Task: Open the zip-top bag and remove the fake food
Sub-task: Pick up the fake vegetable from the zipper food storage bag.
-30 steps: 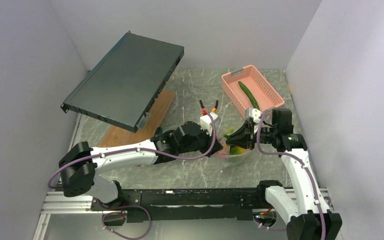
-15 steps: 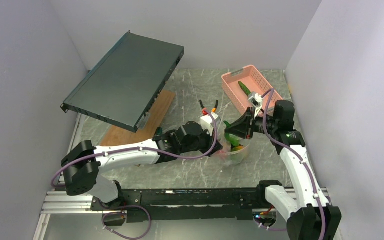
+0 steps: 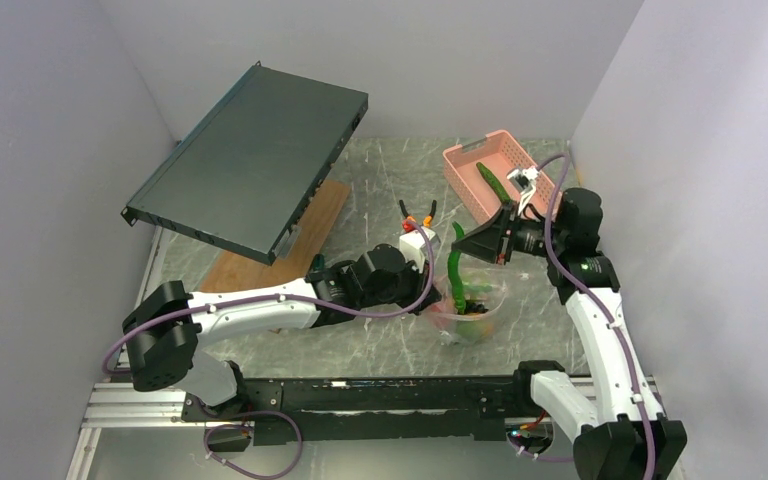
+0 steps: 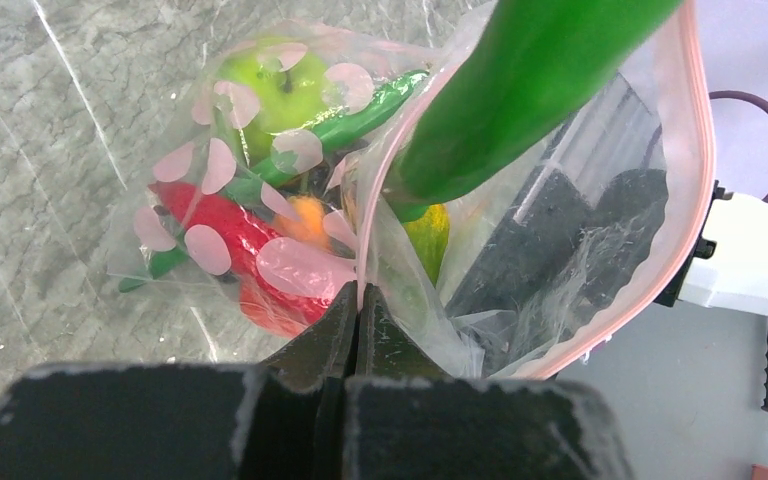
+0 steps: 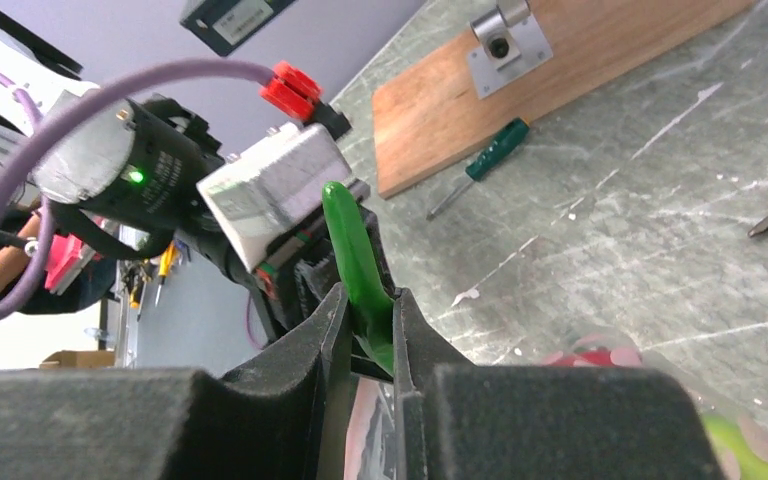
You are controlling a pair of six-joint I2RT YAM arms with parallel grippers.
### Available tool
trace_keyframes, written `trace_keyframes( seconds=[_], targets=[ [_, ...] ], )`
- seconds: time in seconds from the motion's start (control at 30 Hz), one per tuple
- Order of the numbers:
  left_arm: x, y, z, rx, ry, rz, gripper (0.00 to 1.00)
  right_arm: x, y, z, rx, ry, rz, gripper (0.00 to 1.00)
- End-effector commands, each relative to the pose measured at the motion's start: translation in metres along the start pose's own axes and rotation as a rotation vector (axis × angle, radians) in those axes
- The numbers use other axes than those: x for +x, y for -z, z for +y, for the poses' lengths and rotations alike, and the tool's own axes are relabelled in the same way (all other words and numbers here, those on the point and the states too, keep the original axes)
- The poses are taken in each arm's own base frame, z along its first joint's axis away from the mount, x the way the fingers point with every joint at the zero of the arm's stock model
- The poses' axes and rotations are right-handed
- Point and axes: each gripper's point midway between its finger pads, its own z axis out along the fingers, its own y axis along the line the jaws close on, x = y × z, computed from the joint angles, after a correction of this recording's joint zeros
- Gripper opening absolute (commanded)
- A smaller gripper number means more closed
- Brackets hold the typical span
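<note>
The zip-top bag (image 3: 472, 312) stands in the middle of the table with its pink-edged mouth (image 4: 695, 180) open. My left gripper (image 4: 358, 298) is shut on the bag's left rim. A long green pepper (image 3: 454, 268) rises out of the mouth, its upper end pinched in my right gripper (image 5: 365, 312), which is shut on it above the bag. Inside the bag lie more fake food: a green apple (image 4: 278, 88), a red piece (image 4: 228, 228), a mango (image 4: 426, 232) and another green piece (image 4: 365, 112).
A pink basket (image 3: 456, 176) at the back right holds a cucumber (image 3: 489, 178). Orange-handled pliers (image 3: 417, 212) lie behind the bag. A dark flat panel (image 3: 250, 160) leans over a wooden board (image 3: 260, 258) at the left. A green screwdriver (image 5: 482, 164) lies by the board.
My right gripper has risen and drawn back, pulling the green pepper up out of the bag. The left gripper has kept its hold on the rim.
</note>
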Motion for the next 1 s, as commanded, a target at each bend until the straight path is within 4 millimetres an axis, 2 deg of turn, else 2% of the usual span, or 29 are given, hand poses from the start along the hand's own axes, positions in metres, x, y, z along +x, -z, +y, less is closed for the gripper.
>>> trace_keyframes(
  seconds=[0.0, 0.2, 0.3, 0.5, 0.57, 0.8, 0.87, 0.97],
  targets=[
    [-0.023, 0.003, -0.012, 0.018, 0.008, -0.059, 0.00, -0.035, 0.006, 0.023, -0.003, 0.082, -0.046, 0.00],
    [-0.025, 0.010, -0.002, -0.027, 0.002, -0.078, 0.00, -0.065, 0.012, 0.056, -0.087, 0.202, -0.042, 0.00],
    [-0.025, 0.013, 0.003, -0.039, 0.001, -0.082, 0.00, -0.080, 0.021, 0.070, -0.118, 0.233, -0.044, 0.00],
    [-0.024, 0.016, 0.007, -0.047, 0.006, -0.087, 0.00, -0.115, 0.035, 0.119, -0.192, 0.350, -0.072, 0.00],
    [-0.023, 0.017, 0.008, -0.049, 0.005, -0.086, 0.00, -0.127, 0.039, 0.129, -0.190, 0.382, -0.085, 0.00],
    [-0.024, 0.019, 0.010, -0.053, 0.003, -0.091, 0.00, -0.155, 0.043, 0.138, -0.193, 0.403, -0.115, 0.00],
    [-0.025, 0.020, 0.010, -0.053, 0.003, -0.094, 0.00, -0.163, 0.043, 0.132, -0.156, 0.429, -0.138, 0.00],
    [-0.024, 0.021, 0.010, -0.052, 0.001, -0.094, 0.00, -0.177, 0.044, 0.110, -0.058, 0.429, -0.184, 0.00]
  ],
)
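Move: The pink basket that the right hand's green pepper is bound for stands some 34 cm ahead of that hand, 20 cm to its right and 27 cm below, with a cucumber already in it. The open bag lies about 4 cm back, 4 cm left and 22 cm below; the orange-handled pliers are roughly 23 cm ahead, 5 cm left. From the left hand, the basket is about 37 cm ahead, 27 cm right and 17 cm lower. Still pinching the long green pepper, the right hand lifts it almost straight up by some 20 cm, clear of the bag's mouth, drawing back a couple of centimetres late in the rise and then easing forward again, while the wrist tips its forward side up by about 25 degrees. The left hand keeps its shut grip on the bag's rim to hold the mouth open, and shifts only about 2 cm to its left and slightly forward. ##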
